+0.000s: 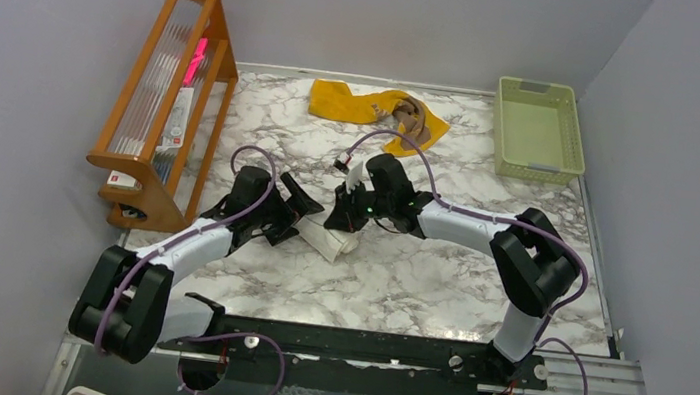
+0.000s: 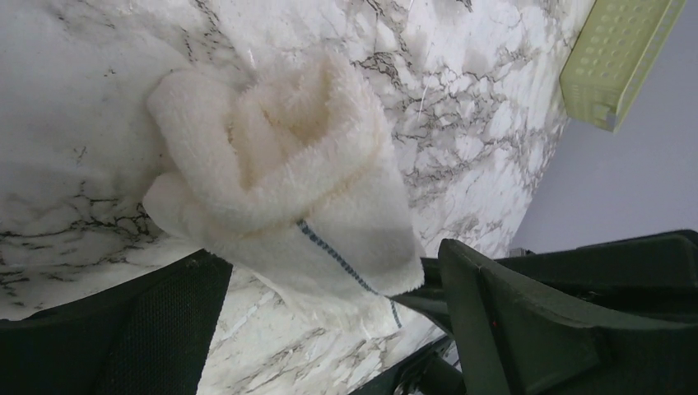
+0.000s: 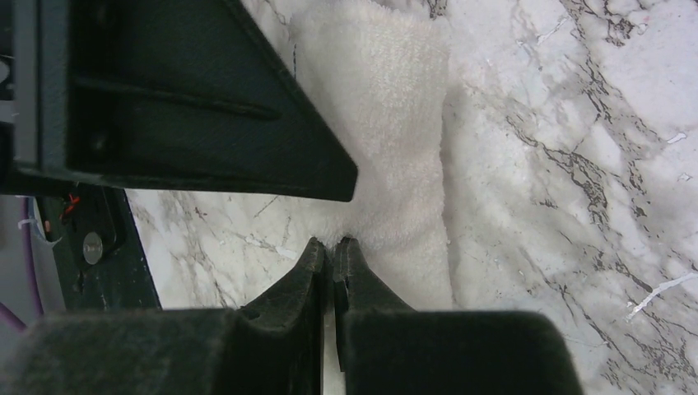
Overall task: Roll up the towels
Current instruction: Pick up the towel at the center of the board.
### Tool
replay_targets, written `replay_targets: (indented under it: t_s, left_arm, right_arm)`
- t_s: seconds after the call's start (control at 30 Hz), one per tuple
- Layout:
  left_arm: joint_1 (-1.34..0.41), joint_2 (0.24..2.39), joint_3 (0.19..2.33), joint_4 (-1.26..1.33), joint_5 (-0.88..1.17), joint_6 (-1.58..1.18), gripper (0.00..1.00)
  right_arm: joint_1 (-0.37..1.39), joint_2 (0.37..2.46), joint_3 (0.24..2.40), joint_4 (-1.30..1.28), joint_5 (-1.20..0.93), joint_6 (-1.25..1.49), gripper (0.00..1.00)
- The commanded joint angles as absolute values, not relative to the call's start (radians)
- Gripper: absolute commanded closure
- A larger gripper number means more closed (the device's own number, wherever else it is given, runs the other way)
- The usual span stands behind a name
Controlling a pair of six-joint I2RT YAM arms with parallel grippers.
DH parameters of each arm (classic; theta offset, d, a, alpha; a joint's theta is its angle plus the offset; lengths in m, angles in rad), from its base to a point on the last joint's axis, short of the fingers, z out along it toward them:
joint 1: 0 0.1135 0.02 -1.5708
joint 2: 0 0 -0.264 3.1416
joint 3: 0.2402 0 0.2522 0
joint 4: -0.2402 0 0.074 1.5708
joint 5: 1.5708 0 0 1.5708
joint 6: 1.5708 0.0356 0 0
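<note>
The cream-white towel [image 1: 331, 243] is held rolled above the marble table by my right gripper, between both arms, its spiral end and blue stitched hem showing in the left wrist view [image 2: 280, 164]. My left gripper [image 1: 306, 215] is open, its fingers [image 2: 156, 329] standing on either side of the roll's end without pinching it [image 2: 329, 288]. My right gripper [image 1: 343, 219] is shut on the towel [image 3: 395, 123], its tips [image 3: 331, 247] pinching the cloth between them. The mustard yellow towel [image 1: 358, 103] lies crumpled at the back, with the brown towel [image 1: 411, 117] on it.
A pale green plastic basket [image 1: 503, 126] stands at the back right, also in the left wrist view [image 2: 617, 58]. A wooden rack [image 1: 172, 95] stands along the left wall. One dark left-gripper finger [image 3: 189, 107] hangs close over the roll.
</note>
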State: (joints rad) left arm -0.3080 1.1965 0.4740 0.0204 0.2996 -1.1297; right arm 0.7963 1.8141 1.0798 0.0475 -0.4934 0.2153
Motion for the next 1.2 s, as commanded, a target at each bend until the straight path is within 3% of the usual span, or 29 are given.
replay_targets:
  t_s: [0.0,0.2,0.37,0.43,0.6,0.63,0.73,0.77,0.8,0.83,0.97,1.0,1.07,1.17]
  left_arm:
    - [-0.322,1.262,0.467,0.138,0.252,-1.217,0.01]
    - [-0.323,1.274,0.440,0.183,0.181,-1.250,0.01]
    - [-0.325,1.301,0.435,0.228,0.149,-1.277,0.11]
    - [-0.327,1.320,0.436,0.248,0.145,-1.279,0.17]
    - [-0.331,1.380,0.458,0.297,0.150,-1.254,0.44]
    - [-0.332,1.391,0.469,0.303,0.153,-1.238,0.48]
    - [-0.334,1.407,0.504,0.303,0.152,-1.155,0.57]
    - [-0.334,1.398,0.515,0.286,0.139,-1.121,0.57]
    - [-0.334,1.382,0.527,0.265,0.118,-1.086,0.57]
    - [-0.334,1.365,0.543,0.241,0.101,-1.043,0.57]
    - [-0.310,1.301,0.614,0.194,0.169,-0.864,0.54]
    - [-0.301,1.292,0.633,0.195,0.217,-0.823,0.53]
    - [-0.279,1.278,0.670,0.210,0.342,-0.747,0.52]
    - [-0.258,1.273,0.736,0.201,0.528,-0.635,0.51]
  right_arm:
    - [0.792,1.808,1.113,0.042,-0.551,0.193,0.99]
    - [0.793,1.798,1.114,0.045,-0.586,0.188,0.99]
    - [0.793,1.790,1.107,0.046,-0.599,0.185,0.99]
    - [0.793,1.790,1.107,0.046,-0.617,0.182,0.99]
    - [0.793,1.802,1.121,0.036,-0.675,0.174,0.99]
    - [0.793,1.803,1.121,0.035,-0.676,0.171,0.93]
    - [0.792,1.780,1.117,0.029,-0.645,0.151,0.57]
    - [0.793,1.757,1.107,0.034,-0.625,0.140,0.42]
    - [0.793,1.727,1.091,0.046,-0.603,0.128,0.20]
    - [0.793,1.688,1.075,0.059,-0.576,0.114,0.13]
    - [0.791,1.503,0.982,0.121,-0.388,0.090,0.11]
    - [0.786,1.448,0.940,0.165,-0.333,0.103,0.03]
    - [0.755,1.362,0.840,0.269,-0.254,0.172,0.00]
    - [0.639,1.316,0.820,0.259,-0.412,0.293,0.00]
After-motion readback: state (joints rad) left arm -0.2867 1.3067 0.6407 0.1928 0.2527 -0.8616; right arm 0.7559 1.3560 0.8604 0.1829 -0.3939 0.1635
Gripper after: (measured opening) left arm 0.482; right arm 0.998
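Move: The rolled white towel's middle lies about 4 cm to the right of the open left hand, some 2 cm back and 3 cm below it, its left end almost between the fingers. From the right hand, whose shut tips are already on the roll, that middle is about 3 cm left, 1 cm back and 2 cm lower. The yellow-brown towel lies some 29 cm ahead of the left hand and 11 cm to its right, 4 cm lower. Forward and down about 3 cm each, the left hand eases its wide-open fingers over the roll's left end and closes them on it, then lifts some 8 cm while going on forward, its fingertips tilting up. The right hand, its shut tips on the roll, draws back about 2 cm, then opens wide, comes free and rises quickly, swinging to the right. ##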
